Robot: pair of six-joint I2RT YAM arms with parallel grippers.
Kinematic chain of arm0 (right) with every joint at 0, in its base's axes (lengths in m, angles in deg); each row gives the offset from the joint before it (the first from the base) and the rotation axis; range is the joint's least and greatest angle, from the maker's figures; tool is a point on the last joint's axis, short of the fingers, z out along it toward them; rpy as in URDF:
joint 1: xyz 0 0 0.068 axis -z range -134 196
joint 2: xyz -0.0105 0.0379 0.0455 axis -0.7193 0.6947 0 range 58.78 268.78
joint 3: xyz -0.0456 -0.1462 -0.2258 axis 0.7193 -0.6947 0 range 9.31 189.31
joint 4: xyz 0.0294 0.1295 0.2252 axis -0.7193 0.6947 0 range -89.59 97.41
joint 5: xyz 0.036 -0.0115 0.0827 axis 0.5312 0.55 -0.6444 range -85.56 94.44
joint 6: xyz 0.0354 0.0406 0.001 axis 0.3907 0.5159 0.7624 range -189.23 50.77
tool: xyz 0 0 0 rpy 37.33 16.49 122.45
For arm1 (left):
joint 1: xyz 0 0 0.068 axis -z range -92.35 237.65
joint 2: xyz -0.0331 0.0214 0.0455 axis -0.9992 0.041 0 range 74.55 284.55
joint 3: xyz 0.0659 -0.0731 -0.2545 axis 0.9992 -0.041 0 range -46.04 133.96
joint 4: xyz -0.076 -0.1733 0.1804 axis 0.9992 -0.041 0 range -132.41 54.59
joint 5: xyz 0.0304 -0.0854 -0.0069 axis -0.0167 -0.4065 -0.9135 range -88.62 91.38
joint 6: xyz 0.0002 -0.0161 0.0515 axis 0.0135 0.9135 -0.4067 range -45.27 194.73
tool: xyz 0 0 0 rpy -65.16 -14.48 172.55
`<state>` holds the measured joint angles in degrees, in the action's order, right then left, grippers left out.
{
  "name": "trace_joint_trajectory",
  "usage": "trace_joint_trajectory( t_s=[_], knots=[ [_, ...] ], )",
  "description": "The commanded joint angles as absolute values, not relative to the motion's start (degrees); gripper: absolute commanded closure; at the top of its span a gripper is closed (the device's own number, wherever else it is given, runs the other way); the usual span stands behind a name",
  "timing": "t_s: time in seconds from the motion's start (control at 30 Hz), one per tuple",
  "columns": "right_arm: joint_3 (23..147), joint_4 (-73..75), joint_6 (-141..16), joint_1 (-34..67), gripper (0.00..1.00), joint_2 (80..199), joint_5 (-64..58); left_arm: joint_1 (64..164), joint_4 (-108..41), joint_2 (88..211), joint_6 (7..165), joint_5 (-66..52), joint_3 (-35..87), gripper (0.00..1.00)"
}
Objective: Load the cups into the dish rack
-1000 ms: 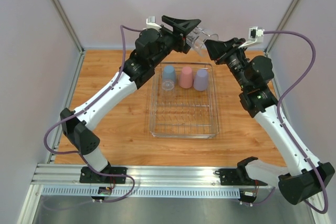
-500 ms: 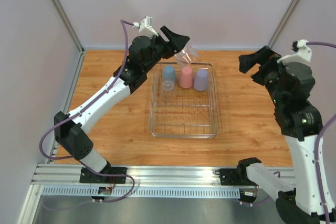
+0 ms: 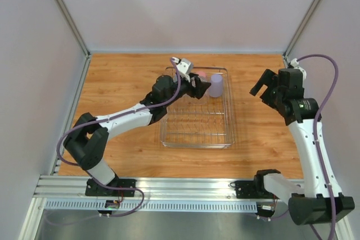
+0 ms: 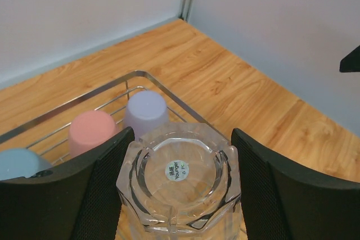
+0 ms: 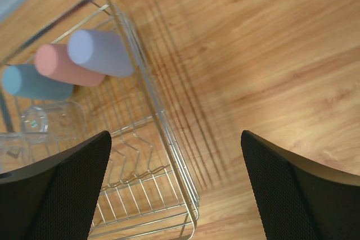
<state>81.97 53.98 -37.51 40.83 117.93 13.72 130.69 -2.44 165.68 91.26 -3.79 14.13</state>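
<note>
My left gripper [image 4: 183, 134] is shut on a clear cup [image 4: 180, 178], one black finger pressing each side and the stickered base facing the wrist camera. It hovers over the far end of the dish rack [image 3: 228, 122], just in front of the pink cup [image 4: 90, 130] and lavender cup [image 4: 146, 111]; the blue cup [image 4: 17, 164] is at the left. From above, the left gripper [image 3: 194, 84] hides the blue cup. My right gripper [image 3: 263, 85] stands open and empty, right of the rack. Its wrist view shows another clear cup [image 5: 36, 119] in the rack.
The wire rack rim [image 5: 169, 155] runs under the right gripper [image 5: 174, 136], with bare wooden tabletop [image 5: 270, 71] to its right. White walls enclose the table on three sides. The near half of the rack [image 3: 197, 130] holds no cups.
The right gripper opened, let go of the clear cup and drew back to the right. The left arm swung down from the far edge, carrying the cup over the rack.
</note>
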Motion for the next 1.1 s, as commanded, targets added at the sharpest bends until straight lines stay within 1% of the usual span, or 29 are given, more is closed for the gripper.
trace_joint_trajectory(
  t_s=[0.0, 0.03, 0.07, 0.23, 0.37, 0.6, 0.77, 0.9, 1.07],
  knots=[
    [80.2, 49.8, -37.2, 45.3, 0.0, 118.5, 9.1, 132.1, 10.4, 168.8, 80.6, -6.1, 18.2, 0.78],
    [79.7, 48.9, -37.7, 45.4, 0.0, 118.7, 8.9, 132.5, 11.5, 170.9, 80.0, -6.4, 19.0, 0.78],
    [79.5, 48.1, -37.9, 47.9, 0.0, 119.2, 8.6, 132.6, 12.5, 171.9, 79.5, -6.2, 19.2, 0.78],
    [79.2, 43.5, -38.4, 54.1, 0.0, 122.2, 0.4, 133.8, 19.9, 178.7, 77.9, -3.9, 18.6, 0.77],
    [79.0, 41.6, -39.3, 54.3, 0.0, 124.1, -0.7, 134.0, 23.4, 184.0, 76.0, -3.3, 20.8, 0.77],
    [78.2, 39.2, -42.2, 54.3, 0.0, 122.1, 1.0, 134.2, 26.6, 189.7, 75.2, 1.0, 23.2, 0.77],
    [77.5, 40.0, -43.5, 54.2, 0.0, 122.7, 1.9, 134.6, 30.1, 192.8, 74.8, 3.0, 21.6, 0.76],
    [76.9, 40.2, -43.5, 54.2, 0.0, 123.1, 1.8, 134.8, 29.2, 193.6, 75.3, 5.2, 20.6, 0.76],
    [78.2, 41.1, -43.8, 54.2, 0.0, 124.5, 1.5, 135.0, 34.2, 195.7, 76.7, 9.1, 18.7, 0.76]
  ],
)
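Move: The left hand holds the clear cup; the free spot just on the near side of the pink and purple cups lies about 7 cm ahead, 5 cm right and some 18 cm below it. From this hand the purple cup is about 12 cm ahead and 9 cm right, the pink one 12 cm ahead and 2 cm right, and the clear cup already racked 8 cm ahead and 6 cm left, all at about that depth. From the right hand that spot is some 15 cm ahead, 16 cm left and 18 cm lower. Down into the back of the rack goes the left hand, sinking about 12 cm and working some 6 cm forward, with a 6 cm shift to the right made mostly early on. It keeps its grip on the clear cup, fingers near level, and rolls left side up by about 15 degrees as it closes on the near side of the purple cup. The empty right hand, still open, eases about 5 cm forward and 4 cm right, with a slight sink. ##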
